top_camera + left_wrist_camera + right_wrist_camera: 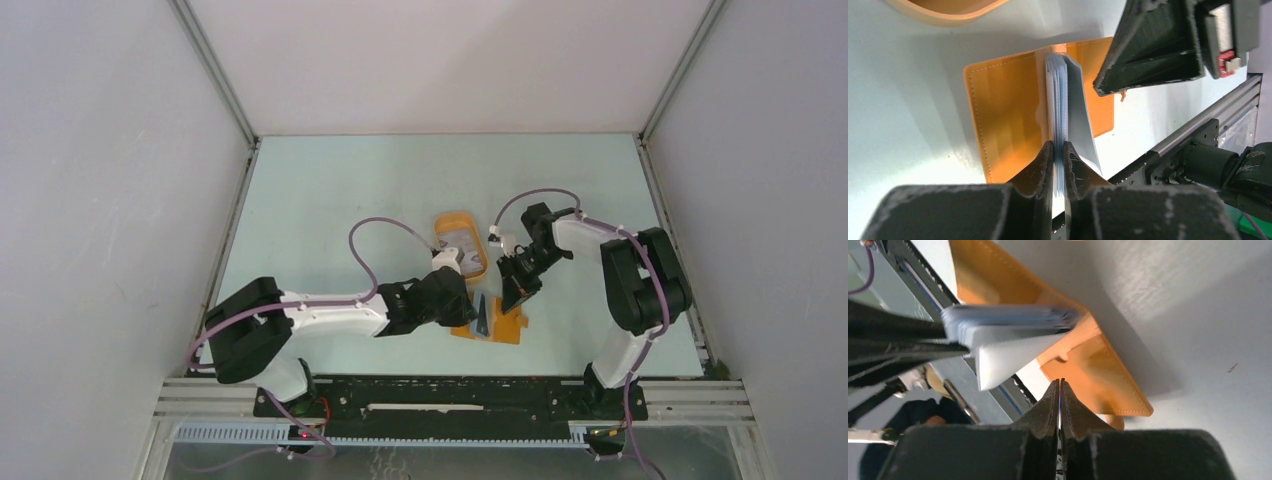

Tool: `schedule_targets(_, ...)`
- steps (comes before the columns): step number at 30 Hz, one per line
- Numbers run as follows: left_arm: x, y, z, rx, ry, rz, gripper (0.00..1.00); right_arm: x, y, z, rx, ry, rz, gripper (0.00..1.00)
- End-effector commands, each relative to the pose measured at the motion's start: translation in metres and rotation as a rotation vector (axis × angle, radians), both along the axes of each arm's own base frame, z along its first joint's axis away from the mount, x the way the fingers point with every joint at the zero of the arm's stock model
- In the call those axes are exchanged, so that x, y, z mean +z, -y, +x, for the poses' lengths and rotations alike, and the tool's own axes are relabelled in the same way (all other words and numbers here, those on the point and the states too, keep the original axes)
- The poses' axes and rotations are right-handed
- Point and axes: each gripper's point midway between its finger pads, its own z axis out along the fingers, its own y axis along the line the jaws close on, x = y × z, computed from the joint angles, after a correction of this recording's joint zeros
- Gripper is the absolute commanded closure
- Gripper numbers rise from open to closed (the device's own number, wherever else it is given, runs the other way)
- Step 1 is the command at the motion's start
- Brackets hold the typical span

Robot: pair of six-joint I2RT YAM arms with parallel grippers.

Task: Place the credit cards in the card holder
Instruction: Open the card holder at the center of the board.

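The card holder (1005,115) lies open and flat on the table, orange, also in the top view (505,328) and the right wrist view (1098,372). My left gripper (1058,146) is shut on a stack of the holder's pale grey-blue plastic sleeves (1057,95) standing on edge along its fold. One sleeve (1080,117) leans away to the right. In the top view the left gripper (468,300) sits over the holder's left half. My right gripper (1059,384) is shut with nothing in it, just above the holder's right half (518,290). The sleeves (1013,320) fan out beside it.
An oval orange tray (447,220) with a card (462,245) in it stands just behind the holder; its rim (943,12) shows in the left wrist view. The metal rail (1198,122) of the table's near edge runs close to the holder.
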Motion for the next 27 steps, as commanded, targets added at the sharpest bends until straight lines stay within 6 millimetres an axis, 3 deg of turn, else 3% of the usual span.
schedule_targets(1, 0.008, 0.009, 0.004, -0.023, 0.031, 0.033, 0.83, -0.009, -0.01, 0.012, -0.106, -0.057, -0.056, 0.92)
schedule_targets(11, 0.022, 0.049, -0.005, -0.105, -0.003, -0.155, 0.67, -0.018, -0.007, 0.014, -0.122, -0.062, -0.112, 0.93)
schedule_targets(18, 0.039, 0.054, -0.005, -0.105, 0.024, -0.249, 0.57, -0.017, -0.006, 0.015, -0.126, -0.064, -0.108, 0.92)
schedule_targets(27, 0.037, 0.062, -0.005, -0.116, 0.01, -0.287, 0.57, -0.011, -0.001, 0.02, -0.145, -0.057, -0.09, 0.92)
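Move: The left fingers already pinch the card holder's upright clear pages; the pages' middle is about 2 cm ahead, 2 cm right and 2 cm below. From that hand the right cover lies some 7 cm right, 1 cm back and 5 cm down, and the card tray 13 cm ahead, 2 cm left and 5 cm down. The closed right fingers hover over the right cover, its middle about 3 cm below and 1 cm back, with the pages' middle some 5 cm left, level fore and aft. The right hand, fingers kept shut, sinks about 2 cm onto the holder's right cover beside the pages, tipping slightly, then stays there. The left hand opens nearly halfway and lets go of the pages, dips about 1 cm as it starts right over the holder towards the right hand, then climbs to some 3 cm above its start, ending about 6 cm to the right with a roll of roughly 15 degrees. ##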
